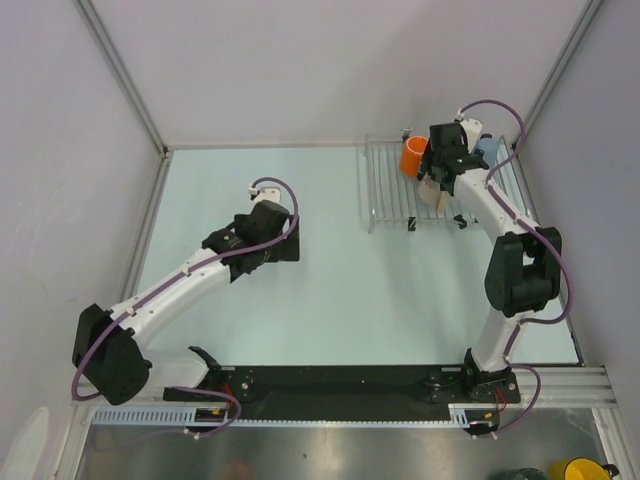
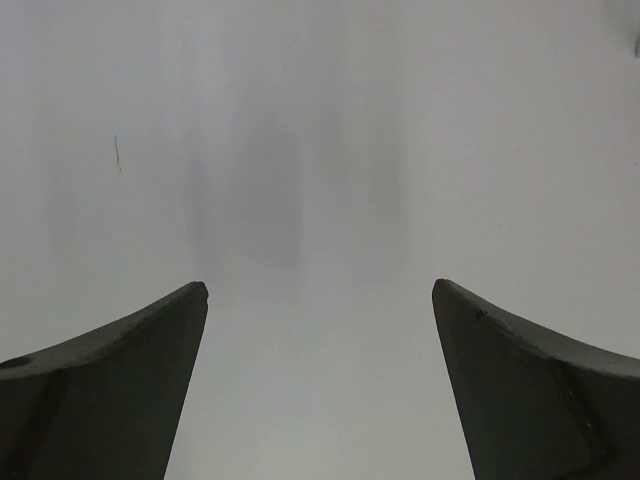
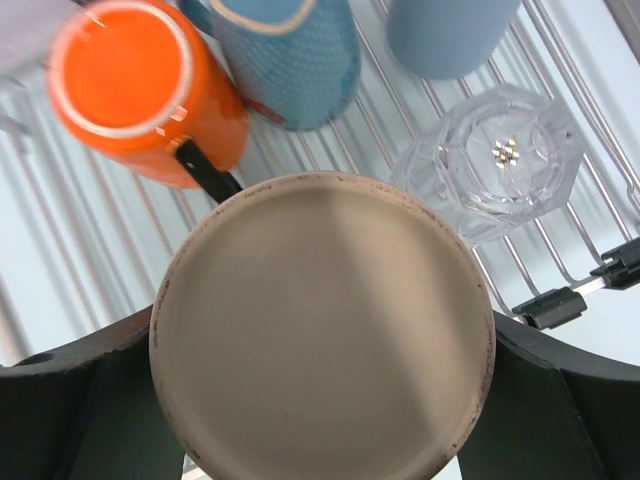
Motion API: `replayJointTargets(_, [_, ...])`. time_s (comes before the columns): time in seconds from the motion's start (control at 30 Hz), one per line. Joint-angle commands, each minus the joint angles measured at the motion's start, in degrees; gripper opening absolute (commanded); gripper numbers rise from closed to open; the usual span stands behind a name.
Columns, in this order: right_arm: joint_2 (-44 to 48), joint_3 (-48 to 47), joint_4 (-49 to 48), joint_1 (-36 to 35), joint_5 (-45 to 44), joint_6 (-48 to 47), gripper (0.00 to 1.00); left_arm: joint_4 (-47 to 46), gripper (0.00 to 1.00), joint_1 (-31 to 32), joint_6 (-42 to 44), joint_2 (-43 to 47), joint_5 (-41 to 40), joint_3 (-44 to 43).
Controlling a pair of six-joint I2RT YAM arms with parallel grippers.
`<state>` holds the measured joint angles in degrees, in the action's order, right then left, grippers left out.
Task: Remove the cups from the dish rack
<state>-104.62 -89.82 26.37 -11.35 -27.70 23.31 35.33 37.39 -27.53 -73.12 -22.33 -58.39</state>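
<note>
The dish rack (image 1: pixel 390 195) of thin rods stands at the back right of the table. On it are an orange mug (image 3: pixel 140 85), a teal-blue mug (image 3: pixel 285 55) and a light-blue cup (image 3: pixel 445 35), all upside down. My right gripper (image 3: pixel 320 345) is shut on the beige tumbler (image 3: pixel 320 330), whose round base fills the wrist view, with a dark finger (image 3: pixel 80 400) pressed against each side. From above, the tumbler (image 1: pixel 432 193) sits tilted under the right gripper (image 1: pixel 440 180) over the rack. My left gripper (image 2: pixel 320 290) hangs open over bare table, left of centre, and holds nothing.
A clear faceted glass (image 3: pixel 500 160) stands upside down on the rack beside the tumbler. A black clip (image 3: pixel 550 305) sits at the rack's edge. Grey walls close in the back and sides. A yellow mug (image 1: pixel 578 470) is off the table at the near right.
</note>
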Motion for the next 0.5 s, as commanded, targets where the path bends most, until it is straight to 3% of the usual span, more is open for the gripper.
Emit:
replayJointTargets(0.0, [7.32, -5.89, -3.17, -0.69, -1.56, 0.33, 0.0, 0.09, 1.0, 0.32, -0.77, 2.55, -1.4, -0.94])
replayJointTargets(0.2, [11.0, -6.68, -2.11, -1.12, 1.33, 2.79, 0.0, 0.7, 1.0, 0.41, -1.21, 3.25, -2.11, -1.72])
replayJointTargets(0.47, [23.04, 3.06, -9.66, -1.56, 21.7, 9.38, 0.0, -2.28, 1.0, 0.41, -2.26, 6.85, 0.52, -2.96])
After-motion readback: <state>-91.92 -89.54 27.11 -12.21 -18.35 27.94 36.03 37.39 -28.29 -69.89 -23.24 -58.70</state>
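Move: I already hold the beige cup in my right hand, raised off the rack. Open table beyond the rack's left side lies about 26 cm to its left, 10 cm back and 14 cm down. The orange mug is roughly 8 cm ahead and 6 cm left, the teal mug 11 cm ahead and 2 cm right, the clear glass 3 cm ahead and 10 cm right, all some 7 cm lower. From my left hand that open table is about 10 cm ahead, 12 cm right and 12 cm down. I keep my right fingers' grip on the beige cup and carry it up about 9 cm, nearly straight at first, then veering left and slightly back, up and away from the mugs and glass. On the way my wrist tips the fingers upward and rolls its left side up, some 15 degrees altogether. My empty left hand, still wide open, rises by not quite 2 cm. ##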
